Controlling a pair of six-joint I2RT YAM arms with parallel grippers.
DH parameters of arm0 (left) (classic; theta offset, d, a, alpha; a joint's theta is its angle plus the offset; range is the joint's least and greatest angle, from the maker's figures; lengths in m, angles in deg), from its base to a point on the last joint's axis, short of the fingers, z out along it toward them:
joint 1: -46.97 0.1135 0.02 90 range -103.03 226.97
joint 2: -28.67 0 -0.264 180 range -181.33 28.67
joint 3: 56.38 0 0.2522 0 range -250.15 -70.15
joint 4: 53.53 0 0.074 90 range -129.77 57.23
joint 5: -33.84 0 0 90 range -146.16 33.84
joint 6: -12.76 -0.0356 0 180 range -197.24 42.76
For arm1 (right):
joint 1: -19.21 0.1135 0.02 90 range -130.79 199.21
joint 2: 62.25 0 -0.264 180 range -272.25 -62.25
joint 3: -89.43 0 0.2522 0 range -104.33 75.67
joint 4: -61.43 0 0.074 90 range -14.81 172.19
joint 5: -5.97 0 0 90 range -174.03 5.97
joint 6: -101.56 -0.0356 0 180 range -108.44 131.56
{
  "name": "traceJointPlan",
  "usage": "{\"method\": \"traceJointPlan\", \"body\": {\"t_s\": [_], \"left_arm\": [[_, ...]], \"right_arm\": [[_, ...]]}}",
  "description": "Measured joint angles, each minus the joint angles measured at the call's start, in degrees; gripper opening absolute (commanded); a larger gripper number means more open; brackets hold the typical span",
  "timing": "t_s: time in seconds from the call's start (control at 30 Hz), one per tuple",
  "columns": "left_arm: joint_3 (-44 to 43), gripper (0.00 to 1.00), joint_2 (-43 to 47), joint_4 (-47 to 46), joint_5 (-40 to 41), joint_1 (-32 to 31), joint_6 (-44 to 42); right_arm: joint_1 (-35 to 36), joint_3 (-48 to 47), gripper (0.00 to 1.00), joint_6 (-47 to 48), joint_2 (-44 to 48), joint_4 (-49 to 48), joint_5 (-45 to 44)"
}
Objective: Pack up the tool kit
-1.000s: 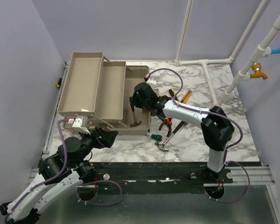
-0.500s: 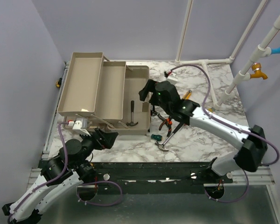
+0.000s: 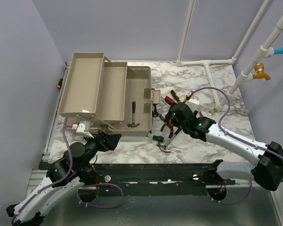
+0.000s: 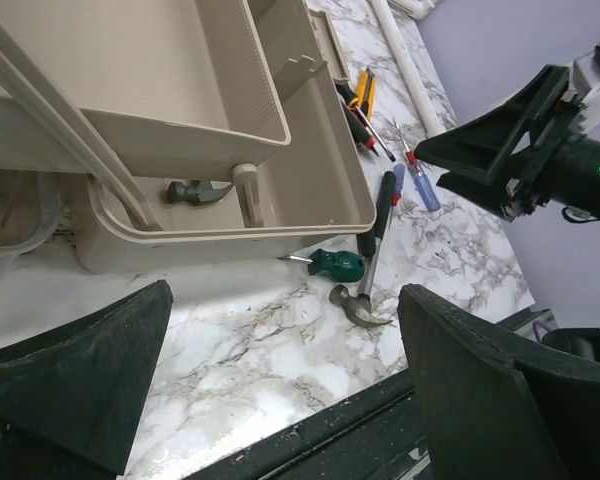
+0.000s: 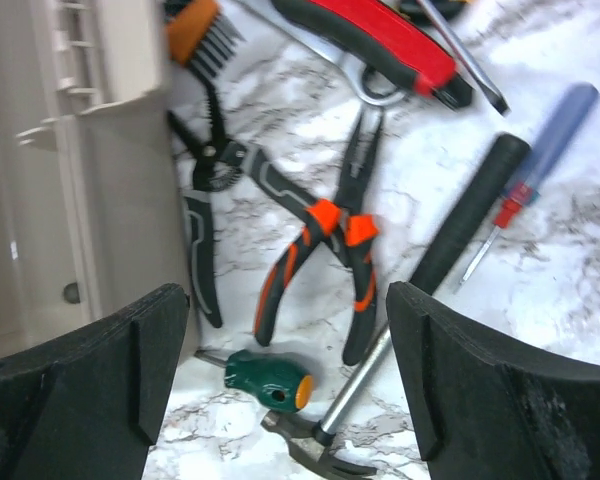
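Note:
The tool kit's beige box (image 3: 132,89) stands open at the back left, its cantilever trays (image 3: 85,84) swung out. One hammer (image 3: 133,115) lies in the bottom of the box (image 4: 200,192). My right gripper (image 3: 169,118) hovers open above loose tools on the marble. Below it lie orange-handled pliers (image 5: 325,225), a green stubby screwdriver (image 5: 270,380) and a second hammer (image 5: 450,250). A red knife (image 5: 380,35) and a blue screwdriver (image 5: 540,150) lie beyond. My left gripper (image 3: 111,140) hangs open and empty at the box's near corner (image 4: 285,330).
White pipes (image 3: 207,63) run along the back right, with blue and orange taps (image 3: 262,70). Black snips (image 5: 205,250) lie against the box wall (image 5: 110,200). A black rail (image 3: 179,169) marks the table's near edge. Purple walls close in the left and back.
My right gripper let go of the hammer inside the box, opened, and swung out to the right and nearer, over the tools on the marble. The left arm barely shifted.

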Motion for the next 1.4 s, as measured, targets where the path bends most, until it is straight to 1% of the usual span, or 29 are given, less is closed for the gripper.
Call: {"method": "traceJointPlan", "body": {"t_s": [0.17,0.3,0.5,0.57,0.6,0.67,0.73,0.87,0.93,0.97,1.1,1.13,1.17,1.27,1.4], "left_arm": [[-1.5,0.99,0.0,0.3,-0.4,0.0,-0.4],[-4.5,0.99,-0.8,0.3,-1.8,0.0,-2.0],[-9.4,0.99,-7.3,1.3,-2.9,0.0,-5.1],[-11.3,0.99,-9.3,2.3,-3.0,0.0,-6.4],[-11.9,0.99,-9.8,2.7,-3.0,0.0,-6.8],[-13.7,0.99,-10.8,3.9,-2.8,0.0,-8.1],[-14.9,0.99,-11.1,4.8,-2.6,0.0,-9.2],[-15.3,0.99,-11.1,5.4,-2.1,0.0,-10.4],[-15.3,0.99,-11.1,5.5,-2.1,0.0,-10.7],[-15.3,0.99,-11.1,5.6,-2.1,0.0,-10.8],[-15.2,0.99,-11.1,5.6,-2.1,0.0,-11.2],[-15.2,0.99,-11.1,5.6,-2.1,0.0,-11.3],[-15.2,0.99,-11.1,5.8,-2.1,0.0,-11.5],[-15.4,0.99,-11.3,6.9,-2.1,0.0,-12.3],[-17.9,0.99,-12.4,9.6,-2.0,0.0,-14.7]], "right_arm": [[-2.1,1.5,0.84,-6.8,-1.4,1.8,0.4],[-2.5,1.5,0.83,-10.9,-4.3,0.7,3.2],[-2.8,1.5,0.81,-16.0,-10.4,-2.4,8.7],[-2.8,1.5,0.74,-17.3,-11.8,-3.5,9.8],[-2.8,1.6,0.68,-17.8,-12.4,-4.2,10.2],[-2.9,1.8,0.62,-18.7,-13.3,-5.4,10.8],[-2.9,1.8,0.60,-19.7,-14.6,-6.4,11.2],[-3.3,2.4,0.59,-21.8,-16.9,-8.4,12.1],[-3.7,3.3,0.50,-22.6,-17.4,-9.2,12.7],[-3.9,3.7,0.41,-22.9,-17.7,-9.5,13.0],[-4.8,4.7,0.14,-23.6,-18.1,-10.4,13.9],[-5.0,4.8,0.05,-23.8,-18.0,-10.3,14.0],[-5.0,4.9,0.01,-23.8,-17.8,-10.2,13.9],[-5.1,5.0,0.01,-23.7,-15.4,-8.2,12.3],[-5.2,5.0,0.01,-21.7,-7.3,-4.9,7.0]]}}
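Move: The orange-and-black pliers lie about 12 cm below the right hand, their middle some 4 cm ahead and 1 cm to its left. On the table at the same depth, the hammer is level with the hand and 3 cm to its right; the green screwdriver is 5 cm back and 6 cm left; the black pliers are 7 cm ahead and 8 cm left. From the left hand, the orange-and-black pliers are some 15 cm ahead, 25 cm right and 16 cm below. The right fingers shut on the left handle of the orange-and-black pliers, pinching it after the hand has sunk about 11 cm, easing a little left, tipping farther down and turning slightly clockwise. Keeping the grip, it then rises some 5 cm and swings back right. The empty left hand rises about 5 cm, rolling its left side up, fingers still open. ##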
